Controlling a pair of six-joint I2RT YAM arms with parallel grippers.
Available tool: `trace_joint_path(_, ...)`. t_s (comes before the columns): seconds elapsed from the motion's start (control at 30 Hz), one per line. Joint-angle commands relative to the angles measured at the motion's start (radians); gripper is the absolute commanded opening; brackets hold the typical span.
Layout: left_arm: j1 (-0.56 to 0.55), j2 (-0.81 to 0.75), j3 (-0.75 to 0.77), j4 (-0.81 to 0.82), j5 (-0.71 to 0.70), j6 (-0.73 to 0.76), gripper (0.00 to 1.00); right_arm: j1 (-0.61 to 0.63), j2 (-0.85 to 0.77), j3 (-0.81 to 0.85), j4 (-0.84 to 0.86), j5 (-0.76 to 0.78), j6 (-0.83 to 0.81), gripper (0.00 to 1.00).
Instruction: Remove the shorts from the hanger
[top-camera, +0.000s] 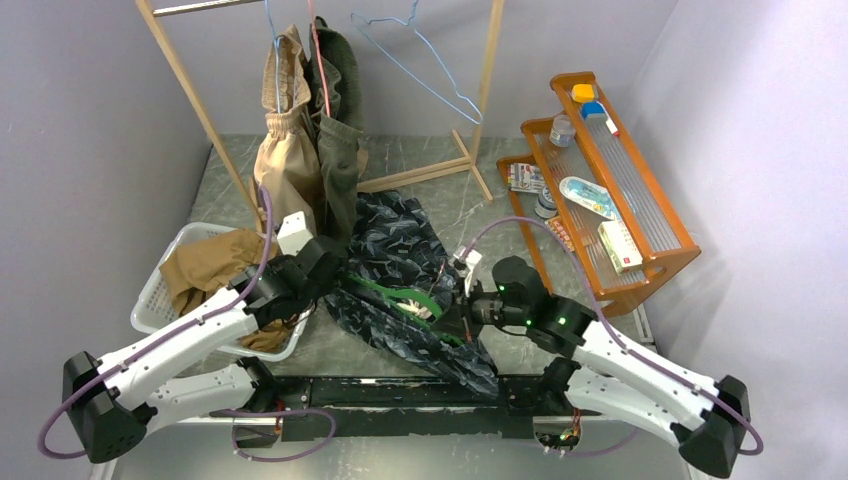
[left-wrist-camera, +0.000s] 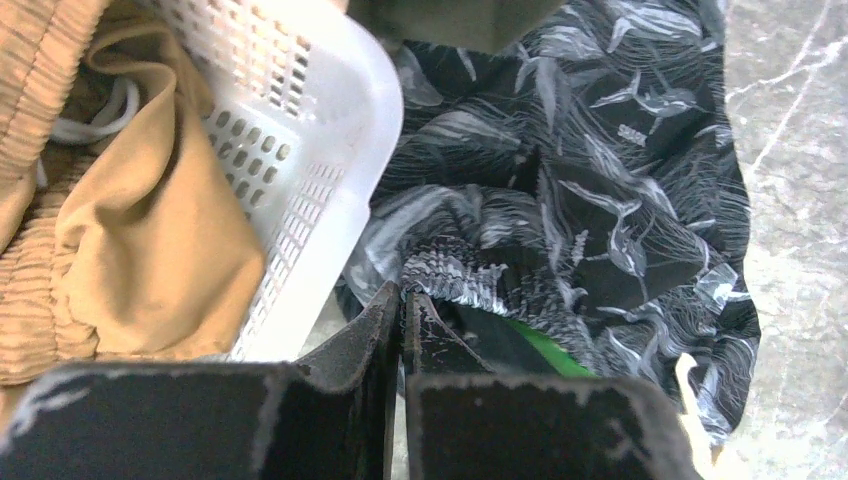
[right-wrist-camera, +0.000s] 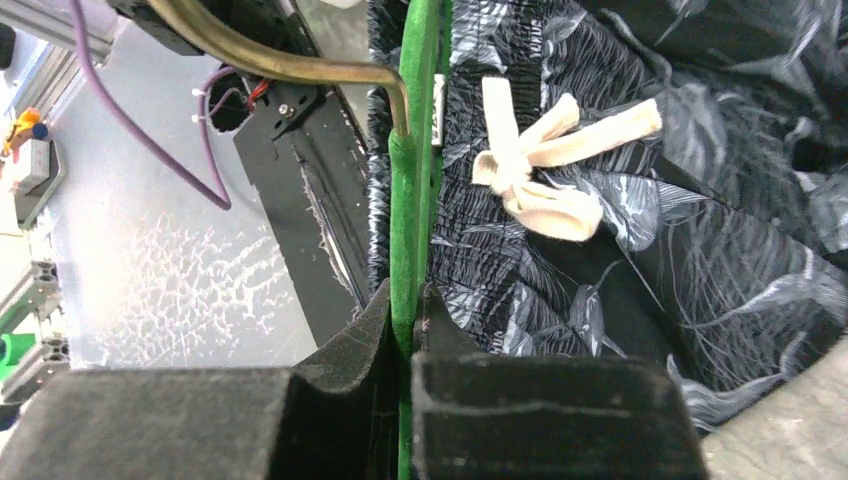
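Observation:
The dark patterned shorts (top-camera: 400, 245) lie crumpled on the table, still threaded on a green hanger (top-camera: 395, 293). My left gripper (top-camera: 335, 275) is shut at the gathered waistband's edge (left-wrist-camera: 455, 275), its tips (left-wrist-camera: 403, 293) pinching the fabric beside the basket. My right gripper (top-camera: 455, 310) is shut on the green hanger's bar (right-wrist-camera: 405, 200), just below its brass hook (right-wrist-camera: 300, 65). A cream drawstring bow (right-wrist-camera: 540, 170) lies on the shorts (right-wrist-camera: 650, 250). Beige shorts (top-camera: 285, 160) and olive shorts (top-camera: 340, 170) hang on the rack. Tan shorts (top-camera: 210, 265) sit in the basket.
A white perforated basket (top-camera: 190, 240) stands at the left, close against my left gripper. The wooden rack (top-camera: 200, 110) is behind, with a bare blue wire hanger (top-camera: 420, 55) on it. An orange shelf (top-camera: 640, 200) with small items is at the right.

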Motion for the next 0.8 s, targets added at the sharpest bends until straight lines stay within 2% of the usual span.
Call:
trace_joint_path(0.0, 0.004, 0.002, 0.010, -0.084, -0.120, -0.027, 0.07, 0.008, -0.126, 0.037, -0.039, -0.061, -0.092, 0.00)
trace_joint_path(0.23, 0.012, -0.097, -0.028, -0.063, -0.112, -0.030, 0.07, 0.008, -0.208, 0.078, -0.118, 0.082, -0.128, 0.00)
trace_joint_path(0.47, 0.032, -0.110, -0.037, -0.077, -0.095, -0.030, 0.07, 0.009, -0.231, 0.032, 0.011, -0.133, -0.134, 0.00)
trace_joint_path(0.63, 0.033, -0.094, -0.047, -0.068, -0.075, -0.042, 0.07, 0.008, -0.274, 0.026, -0.006, -0.002, -0.143, 0.00)
trace_joint_path(0.77, 0.034, -0.115, -0.068, 0.014, -0.002, 0.012, 0.07, 0.009, -0.274, 0.043, -0.062, 0.208, -0.094, 0.00)
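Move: The right hand already grips the green hanger by its hook. The shorts' waist, by the pale drawstring knot, lies about 8 cm to its left, 3 cm ahead and 6 cm below. From the left hand, which already pinches the waistband's far corner, that knot is some 15 cm to the right, 5 cm back and 7 cm lower; the white basket stands about 20 cm to this hand's left, 2 cm back and 10 cm below. Right hand lifts the gripped green hanger about 7 cm up from the waistband; left keeps pinching the shorts. ##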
